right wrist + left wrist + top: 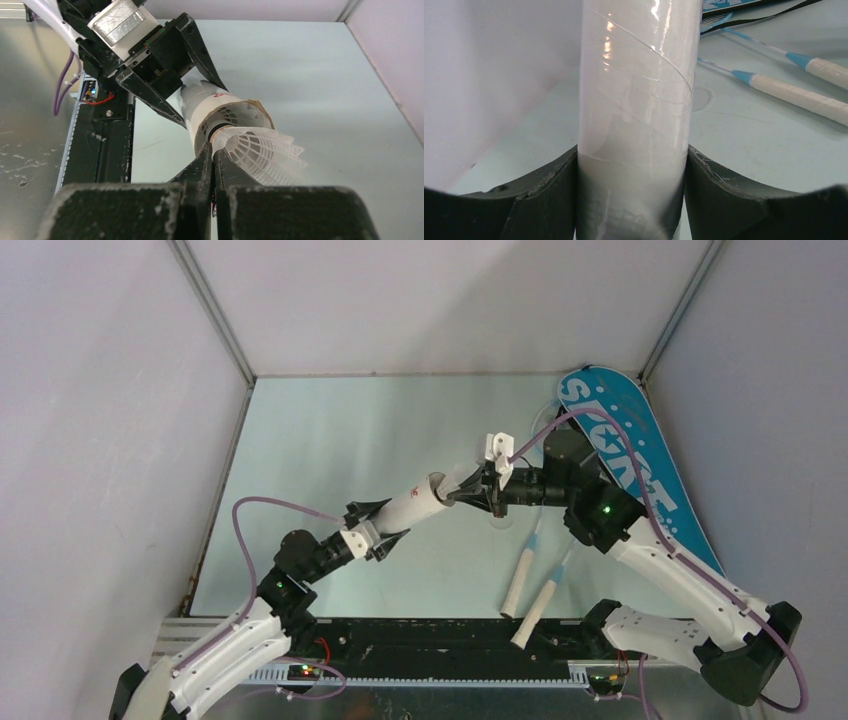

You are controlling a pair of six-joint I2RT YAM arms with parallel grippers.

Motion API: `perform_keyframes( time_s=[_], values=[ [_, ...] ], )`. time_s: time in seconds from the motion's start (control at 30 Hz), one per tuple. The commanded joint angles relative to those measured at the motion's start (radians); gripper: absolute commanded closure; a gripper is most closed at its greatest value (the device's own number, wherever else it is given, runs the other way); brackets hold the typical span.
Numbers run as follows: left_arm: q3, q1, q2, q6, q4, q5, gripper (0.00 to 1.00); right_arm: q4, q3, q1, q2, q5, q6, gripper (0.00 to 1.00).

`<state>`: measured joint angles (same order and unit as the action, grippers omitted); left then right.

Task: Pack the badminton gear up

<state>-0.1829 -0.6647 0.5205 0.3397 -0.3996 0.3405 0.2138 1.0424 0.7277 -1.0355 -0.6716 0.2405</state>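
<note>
My left gripper point(378, 530) is shut on the long white tube point(415, 503), held off the table with its open mouth toward the right arm; the tube fills the left wrist view point(636, 100) between the jaws. My right gripper point(470, 490) is shut on the skirt edge of a white shuttlecock point(255, 150), whose nose is at the tube's mouth point(235, 112). Two rackets with cream handles point(522, 580) point(538, 608) lie near the front edge; they also show in the left wrist view point(794, 92). The blue "SPORT" bag point(625, 455) lies at the right.
White walls close in the table on the left, back and right. A black rail point(420, 640) runs along the near edge by the arm bases. A purple cable point(255, 530) loops over the left arm.
</note>
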Motion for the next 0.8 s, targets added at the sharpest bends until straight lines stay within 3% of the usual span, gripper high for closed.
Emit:
perform_keyframes(
  time_s=[0.0, 0.47, 0.77],
  values=[
    [-0.02, -0.004, -0.006, -0.007, -0.064, 0.02, 0.32, -0.06, 0.002, 0.014, -0.026, -0.082, -0.003, 0.99],
    [-0.017, -0.004, -0.022, -0.001, -0.06, 0.062, 0.32, -0.202, 0.004, 0.02, -0.154, -0.225, -0.137, 0.98],
    [-0.009, -0.004, -0.052, 0.009, -0.058, 0.085, 0.32, -0.16, 0.058, 0.021, -0.27, -0.258, -0.168, 0.96]
  ],
)
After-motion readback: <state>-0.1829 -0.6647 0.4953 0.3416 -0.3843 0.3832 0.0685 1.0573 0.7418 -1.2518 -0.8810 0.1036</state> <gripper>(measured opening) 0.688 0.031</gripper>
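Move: Some 3 cm to the right hand's left, 2 cm ahead and 2 cm lower is the open mouth of the tube; the shuttlecock still pinched by its skirt already has its cork at that mouth. From the left hand, which holds the tube, the mouth is about 11 cm right, 4 cm ahead and 8 cm up. The nearer racket handle lies roughly 17 cm right of the right hand, 3 cm back and 31 cm below. Feeding the shuttlecock cork-first into the tube, the right hand slides about 4.5 cm to the left and sinks some 3 cm, tipping and swinging counter-clockwise by 10 degrees or so each, until its closed fingertips are inside the rim. The left hand keeps its grip around the tube, easing back barely a centimetre. ##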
